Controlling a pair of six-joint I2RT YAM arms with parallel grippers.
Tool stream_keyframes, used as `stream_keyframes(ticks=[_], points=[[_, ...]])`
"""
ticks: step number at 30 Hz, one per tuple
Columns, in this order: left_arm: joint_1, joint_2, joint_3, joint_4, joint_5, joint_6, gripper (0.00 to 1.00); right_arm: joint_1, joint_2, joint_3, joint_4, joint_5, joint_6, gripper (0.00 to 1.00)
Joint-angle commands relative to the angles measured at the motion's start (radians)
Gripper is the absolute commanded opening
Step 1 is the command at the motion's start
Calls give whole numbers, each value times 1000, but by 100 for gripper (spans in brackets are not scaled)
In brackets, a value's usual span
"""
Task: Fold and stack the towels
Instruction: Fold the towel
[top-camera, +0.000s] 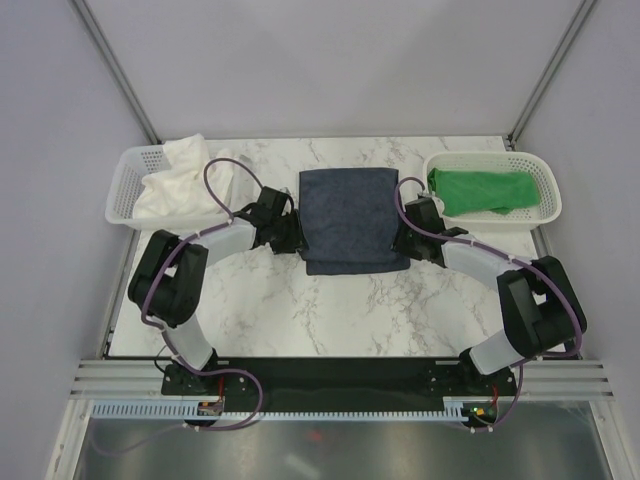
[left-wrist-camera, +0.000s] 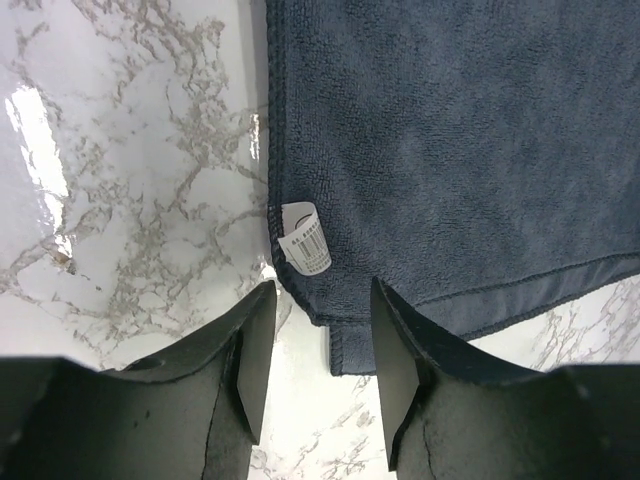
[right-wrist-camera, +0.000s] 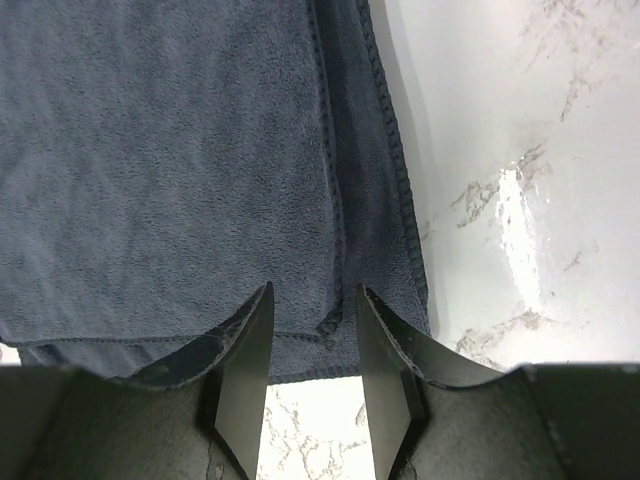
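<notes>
The navy towel (top-camera: 350, 218) lies folded flat in the middle of the marble table, a lower layer sticking out along its near edge. My left gripper (top-camera: 290, 235) hovers open at its near left corner; in the left wrist view the towel (left-wrist-camera: 450, 150) shows a white tag (left-wrist-camera: 305, 238), and the corner lies between the spread fingers of the gripper (left-wrist-camera: 322, 290). My right gripper (top-camera: 405, 240) is open at the near right corner, where the towel's (right-wrist-camera: 170, 160) hemmed edge sits under the gripper (right-wrist-camera: 315, 292). The cream-white towel (top-camera: 185, 180) and the green towel (top-camera: 480, 190) lie in baskets.
A white mesh basket (top-camera: 122, 185) stands at the back left and another (top-camera: 545, 190) at the back right. Bare marble table (top-camera: 330, 310) spreads between the navy towel and the arm bases. Grey walls enclose the table.
</notes>
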Motion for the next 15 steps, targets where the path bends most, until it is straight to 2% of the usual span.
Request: stream_keyframes(ticks=[1,8,12,14,15], points=[[6,20,35,1,-16,-13,49,2,11,26,-6,23,15,46],[7,37,28,3,-16,-44,47,2,9,19,-3,19,16,46],[6,46,25,24,-4,-44,29,2,3,14,6,17,13,45],[7,50,26,24,5,-44,26,2,0,11,11,17,10,43],[6,53,28,24,13,-44,19,2,0,11,9,17,7,42]])
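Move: The Towel's top-layer near-left corner, by its white tag, sits between the left hand's open fingertips, about 1 cm below and level with them. The tag is some 2 cm ahead, the white towels about 14 cm ahead and 21 cm left. The top layer's near-right corner is about 2 cm under the right hand, straight below; the lower layer's near-right corner is 3 cm back and 2 cm right, the green towel 12 cm ahead and 16 cm right. The left fingers close round the dark towel's near-left corner, from half open to about a quarter open, pinching the edge just below the tag; before closing, the left hand sinks a little over 1 cm almost straight down. The right hand eases down about half a centimetre and then holds over the near-right corner, its fingers still open astride it. ##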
